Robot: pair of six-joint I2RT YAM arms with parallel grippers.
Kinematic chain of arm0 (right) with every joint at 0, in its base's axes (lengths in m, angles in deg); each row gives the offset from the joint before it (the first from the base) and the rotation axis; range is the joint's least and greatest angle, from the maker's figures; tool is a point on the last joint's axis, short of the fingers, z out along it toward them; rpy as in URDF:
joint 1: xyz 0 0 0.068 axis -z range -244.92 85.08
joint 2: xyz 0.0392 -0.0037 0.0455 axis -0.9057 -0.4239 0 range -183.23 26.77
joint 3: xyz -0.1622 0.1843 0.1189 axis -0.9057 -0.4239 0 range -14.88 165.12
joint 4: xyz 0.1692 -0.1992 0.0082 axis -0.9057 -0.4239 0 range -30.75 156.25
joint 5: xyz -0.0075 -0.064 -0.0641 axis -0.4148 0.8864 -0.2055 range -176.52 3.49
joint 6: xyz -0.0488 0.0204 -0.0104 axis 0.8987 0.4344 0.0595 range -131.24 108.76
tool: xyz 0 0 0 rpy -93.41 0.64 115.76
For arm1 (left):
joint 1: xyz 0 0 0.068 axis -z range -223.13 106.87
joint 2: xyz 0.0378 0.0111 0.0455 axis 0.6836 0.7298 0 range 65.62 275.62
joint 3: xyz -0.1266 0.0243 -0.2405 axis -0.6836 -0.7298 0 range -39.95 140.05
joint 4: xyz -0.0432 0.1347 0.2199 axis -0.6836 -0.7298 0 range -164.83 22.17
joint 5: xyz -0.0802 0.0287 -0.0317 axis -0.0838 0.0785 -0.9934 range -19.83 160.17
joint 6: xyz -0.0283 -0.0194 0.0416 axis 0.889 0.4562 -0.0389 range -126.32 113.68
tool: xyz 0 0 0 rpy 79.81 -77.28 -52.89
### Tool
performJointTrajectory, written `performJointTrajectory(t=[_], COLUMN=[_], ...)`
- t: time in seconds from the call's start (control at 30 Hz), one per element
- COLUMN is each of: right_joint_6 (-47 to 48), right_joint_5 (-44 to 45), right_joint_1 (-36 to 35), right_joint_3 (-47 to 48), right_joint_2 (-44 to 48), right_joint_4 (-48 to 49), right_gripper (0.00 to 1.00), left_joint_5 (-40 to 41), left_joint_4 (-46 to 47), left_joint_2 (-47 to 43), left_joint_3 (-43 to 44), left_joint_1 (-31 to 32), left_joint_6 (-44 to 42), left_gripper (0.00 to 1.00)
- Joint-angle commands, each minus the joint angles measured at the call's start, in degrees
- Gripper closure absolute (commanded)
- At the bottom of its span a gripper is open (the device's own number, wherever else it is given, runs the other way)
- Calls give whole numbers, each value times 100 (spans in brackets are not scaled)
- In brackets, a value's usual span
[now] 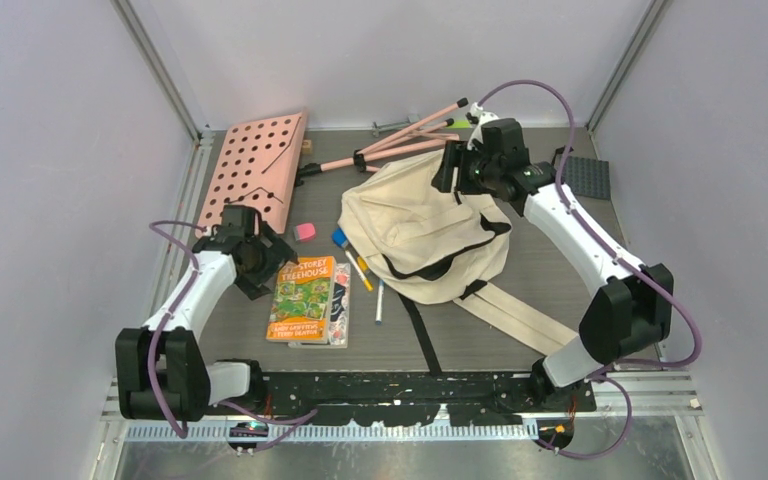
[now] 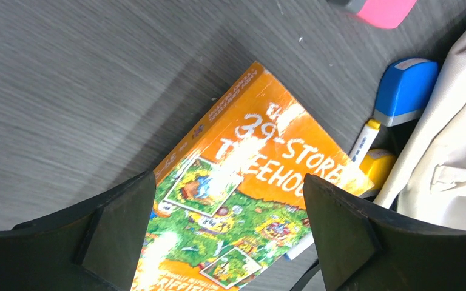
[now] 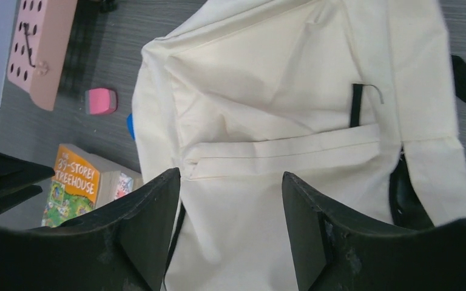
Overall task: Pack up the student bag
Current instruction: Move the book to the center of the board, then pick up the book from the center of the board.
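The student bag, cream cloth with black straps, lies flat mid-table, its straps trailing toward the near edge. My right gripper hovers over the bag's far end. In the right wrist view it is open, with bag cloth below and nothing between the fingers. My left gripper is open above the far end of an orange book. In the left wrist view its fingers straddle the book cover without touching it, and the bag's edge shows at the right.
A second book lies under the orange one. A pink eraser, a blue-capped item and markers lie left of the bag. A pink pegboard and pink tripod sit at the back, a grey plate at back right.
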Motion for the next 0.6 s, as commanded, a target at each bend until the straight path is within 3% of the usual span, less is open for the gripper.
performJointTrajectory(t=[0.0,0.3,0.57], right_joint_6=[-15,76,283], right_joint_5=[-637,-1521,-1551], right_joint_1=[-330,-1117,-1301], right_joint_3=[600,1818,1940], right_joint_2=[-352,-1632,-1753], right_joint_4=[-112,-1044,-1290], right_gripper=[32,32,32], left_joint_5=[221,-455,-644], left_joint_4=[-755,-815,-701], left_joint_2=[-165,59,-191], left_joint_3=[300,-67,-552], left_joint_1=[-9,-9,-41], left_joint_6=[-543,-703,-659], left_gripper=[5,4,3])
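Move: The top orange book has its middle about 5 cm back and 5 cm right of the left hand, some 5 cm lower; the book beneath it pokes out to the right, its middle about 8 cm right and 5 cm back. The pink eraser is 9 cm ahead and 6 cm right. From the right hand, the orange book lies about 31 cm left, 18 cm back and 20 cm down, beyond the canvas bag (7 cm left, 2 cm back) and the yellow marker (20 cm left, 13 cm back). The right hand sweeps some 14 cm left over the bag towards the two stacked books, bending back and down by about 5 cm each in the later part while it swings counter-clockwise and tips further down, its fingers staying partly open. The left hand, wide open, draws back about 5 cm alongside the spine of the orange book and, after a slight rise, sinks 2 cm as its fingers tip more steeply down, one finger over the cover. ##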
